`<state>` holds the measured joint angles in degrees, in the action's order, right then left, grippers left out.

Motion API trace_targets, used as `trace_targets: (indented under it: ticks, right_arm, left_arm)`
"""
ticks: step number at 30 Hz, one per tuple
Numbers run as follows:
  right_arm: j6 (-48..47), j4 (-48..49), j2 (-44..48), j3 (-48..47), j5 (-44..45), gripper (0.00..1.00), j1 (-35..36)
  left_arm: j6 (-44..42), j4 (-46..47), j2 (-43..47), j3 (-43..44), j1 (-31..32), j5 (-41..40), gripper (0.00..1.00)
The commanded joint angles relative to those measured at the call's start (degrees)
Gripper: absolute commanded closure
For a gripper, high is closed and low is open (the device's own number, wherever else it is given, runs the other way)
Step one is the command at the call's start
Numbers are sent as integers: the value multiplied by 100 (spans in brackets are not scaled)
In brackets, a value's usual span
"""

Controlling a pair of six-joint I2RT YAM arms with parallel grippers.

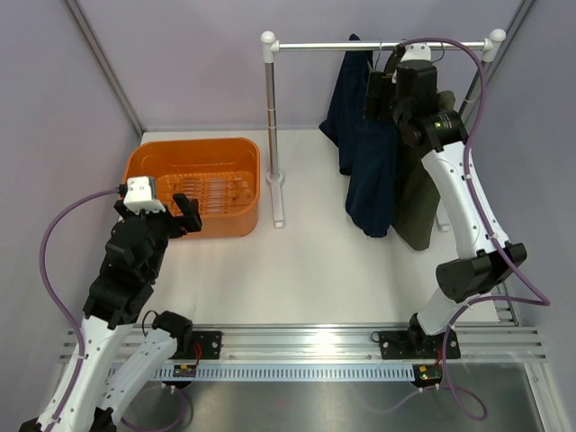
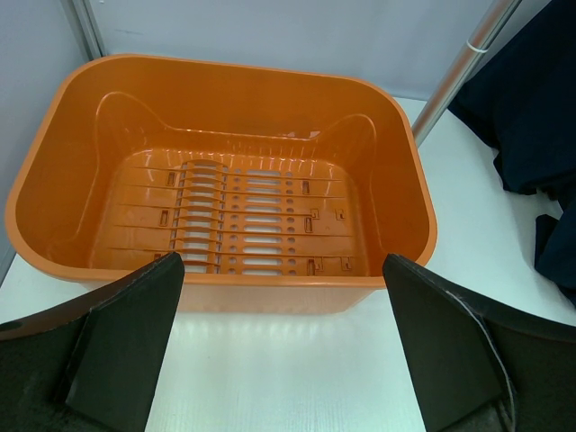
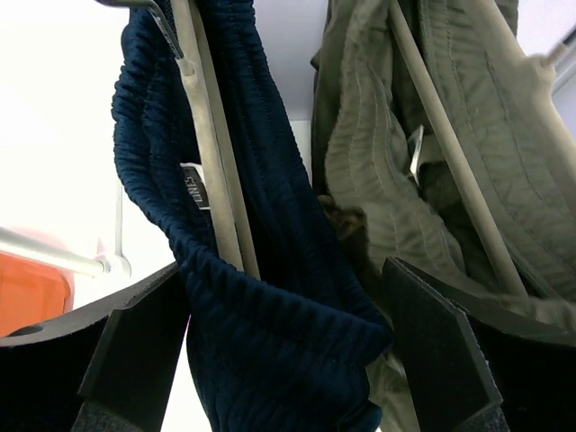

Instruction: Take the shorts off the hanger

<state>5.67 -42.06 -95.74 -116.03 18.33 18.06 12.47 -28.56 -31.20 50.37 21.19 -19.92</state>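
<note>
Two pairs of shorts hang from hangers on the rail: a navy pair (image 1: 369,171) and, to its right, an olive pair (image 1: 416,202). My right gripper (image 1: 382,90) is raised at their waistbands, just under the rail. In the right wrist view the ribbed navy waistband (image 3: 270,342), draped over a beige hanger bar (image 3: 211,162), lies between the wide-apart fingers of the open right gripper (image 3: 283,270). The olive waistband (image 3: 378,171) hangs on its own hanger (image 3: 441,135) behind. My left gripper (image 1: 175,220) stands open and holds nothing, high by the basket.
An orange plastic basket (image 1: 193,144) sits at the back left, directly in front of the left gripper (image 2: 283,270), with nothing inside it (image 2: 225,67). The white clothes rack has a top rail (image 1: 315,45) and a post (image 1: 270,117) beside the basket.
</note>
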Motion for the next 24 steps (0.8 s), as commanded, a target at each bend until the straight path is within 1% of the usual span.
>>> trace_targets:
  ticks: [1,7,10,13,15,18,21,23,24]
  right_arm:
    - [-207,357,-85,-342,4,6,66]
    - [-207,901,319,-69,-40,6,66]
    - [-268,1332,486,28,39,4,57]
    - [-356,1368,259,-332,110,4,66]
    - [-365,1166,-5,-673,75,4,66]
    - [-330,1244,-67,-641,30,4,57]
    - [-400,1525,-155,-587,188,4,66]
    - [-470,1491,-417,-736,277,4,57]
    - [-471,1395,-558,-1042,303,5,57]
  left_arm:
    - [-34,307,61,17,-18,15,1]
    - [-43,307,44,17,-18,6,1]
    - [-43,307,35,17,-18,6,1]
    - [-43,307,35,17,-18,6,1]
    - [-43,307,44,17,-18,-3,1]
    - [-43,298,61,8,-18,-20,1]
    - [-43,307,61,8,-18,-20,1]
    - [-43,307,53,8,-18,-20,1]
    - [-43,307,61,8,-18,-20,1]
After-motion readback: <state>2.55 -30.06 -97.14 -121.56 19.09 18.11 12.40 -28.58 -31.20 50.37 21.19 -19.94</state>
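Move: Just ahead of the wide-open right hand hang the navy shorts, their middle about 6 cm out, 3 cm to its left and 10 cm below. Their hanger's hook sits some 7 cm ahead, 4 cm left and 6 cm up, on the rail, whose middle is about 7 cm ahead, 3 cm left and 7 cm up. The olive shorts hang about 6 cm ahead, 11 cm right and 10 cm below. From the left hand, the navy shorts lie roughly 28 cm ahead, 47 cm right, about level. Rising about 8 cm in front of the navy shorts, the right hand climbs from their waist towards the rail and the hanger's hook, easing roughly 2 cm forward, mostly at the start and the very end. The wrist tips up some 15 degrees until the fingers point nearly level; they stay wide open and take hold of nothing. ##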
